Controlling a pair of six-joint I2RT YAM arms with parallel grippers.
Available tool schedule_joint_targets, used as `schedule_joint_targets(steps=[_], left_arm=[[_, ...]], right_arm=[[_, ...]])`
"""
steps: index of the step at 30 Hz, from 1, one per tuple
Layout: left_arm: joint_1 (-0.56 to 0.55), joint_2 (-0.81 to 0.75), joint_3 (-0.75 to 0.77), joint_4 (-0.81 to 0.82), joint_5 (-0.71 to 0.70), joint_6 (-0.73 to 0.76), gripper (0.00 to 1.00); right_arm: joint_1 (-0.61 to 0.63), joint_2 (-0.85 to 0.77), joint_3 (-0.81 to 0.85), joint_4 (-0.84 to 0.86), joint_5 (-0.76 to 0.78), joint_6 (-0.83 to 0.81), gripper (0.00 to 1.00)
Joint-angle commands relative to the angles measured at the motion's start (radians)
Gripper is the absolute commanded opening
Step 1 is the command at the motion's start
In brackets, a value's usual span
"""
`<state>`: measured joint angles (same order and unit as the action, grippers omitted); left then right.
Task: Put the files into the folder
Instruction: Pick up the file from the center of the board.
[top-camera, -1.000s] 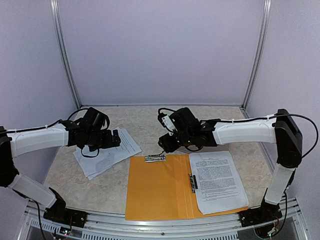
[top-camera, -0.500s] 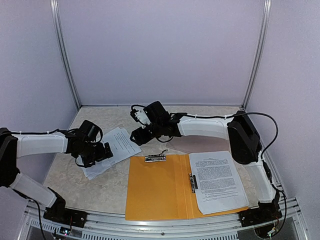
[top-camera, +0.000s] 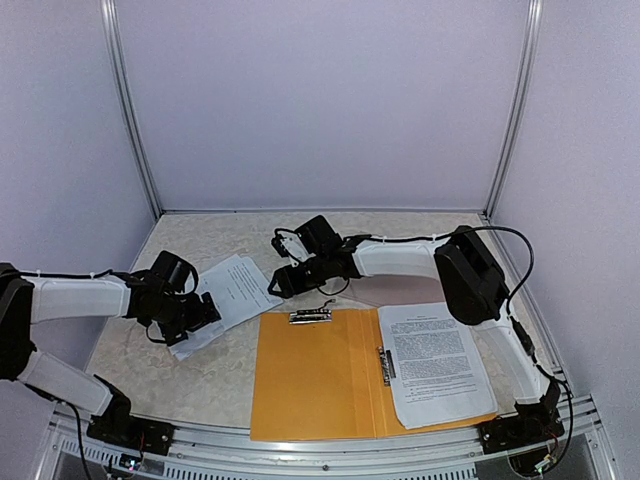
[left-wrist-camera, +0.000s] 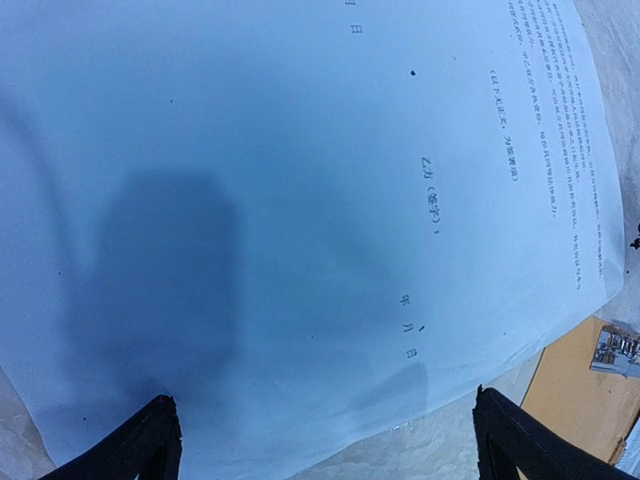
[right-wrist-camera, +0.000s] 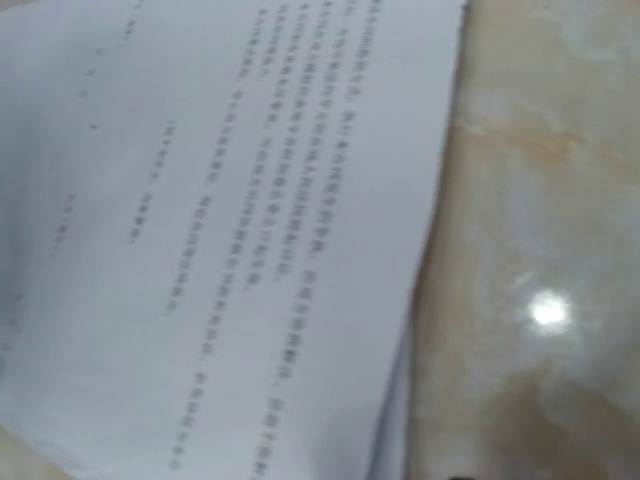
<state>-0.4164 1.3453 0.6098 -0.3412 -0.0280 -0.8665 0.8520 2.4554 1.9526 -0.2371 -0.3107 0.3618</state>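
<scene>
A loose stack of files (top-camera: 238, 288) lies on the table left of the open orange folder (top-camera: 310, 375). One printed sheet (top-camera: 436, 362) lies on the folder's right half. My left gripper (top-camera: 207, 309) hovers low over the stack's near-left part. In the left wrist view it (left-wrist-camera: 325, 452) is open, its fingertips (left-wrist-camera: 150, 440) wide apart over the white paper (left-wrist-camera: 300, 200) near its edge. My right gripper (top-camera: 281, 281) reaches across to the stack's right edge. The right wrist view shows blurred printed paper (right-wrist-camera: 220, 220) close below, and its jaws are out of frame.
A metal clip (top-camera: 311, 316) sits at the folder's far edge, also in the left wrist view (left-wrist-camera: 618, 350). A second clip (top-camera: 384, 365) runs along the folder's spine. Marbled tabletop (right-wrist-camera: 540, 250) lies right of the stack. Walls enclose the table on three sides.
My right arm swung left from above the folder's clip to the right edge of the loose files. My left gripper slid toward the near-left part of the stack.
</scene>
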Motion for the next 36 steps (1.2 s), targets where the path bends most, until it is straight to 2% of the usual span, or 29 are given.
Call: schedule_joint_targets(steps=[1, 16, 25, 29, 36], left_arm=[[0.008, 0.021, -0.025, 0.043, 0.017, -0.017, 0.97], [-0.002, 0.036, -0.054, 0.077, 0.015, -0.026, 0.96], [-0.01, 0.026, -0.056, 0.068, 0.002, -0.028, 0.96], [-0.014, 0.025, -0.055, 0.065, -0.003, -0.026, 0.96], [-0.015, 0.023, -0.054, 0.061, -0.009, -0.026, 0.96]], right_arm=[[0.004, 0.022, -0.006, 0.023, -0.06, 0.04, 0.5], [0.005, -0.017, -0.109, 0.061, -0.052, 0.058, 0.45], [0.004, -0.019, -0.115, 0.083, -0.05, 0.074, 0.25], [0.004, -0.027, -0.116, 0.086, -0.04, 0.072, 0.13], [0.005, -0.046, -0.116, 0.095, -0.035, 0.071, 0.0]])
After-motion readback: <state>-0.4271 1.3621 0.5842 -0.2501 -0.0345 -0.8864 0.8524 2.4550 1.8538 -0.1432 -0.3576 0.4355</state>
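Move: The file lies just under my right hand's fingertips with its right-hand corner; its middle is about 17 cm to the left, 3 cm back and 4 cm lower. The clip at the orange folder's far edge is about 5 cm back and 7 cm to the right, and the folder's middle some 21 cm back and 21 cm right. From my left hand the file's middle is roughly 7 cm ahead, 2 cm right and 3 cm below. With my right fingers slanting left and down, I sink about 2.5 cm onto the file's right-hand corner while easing back about a centimetre. My wrist tips only some 5 degrees, then I stay there and draw the half-open fingers shut, pinching the corner by the far edge of the orange folder. ##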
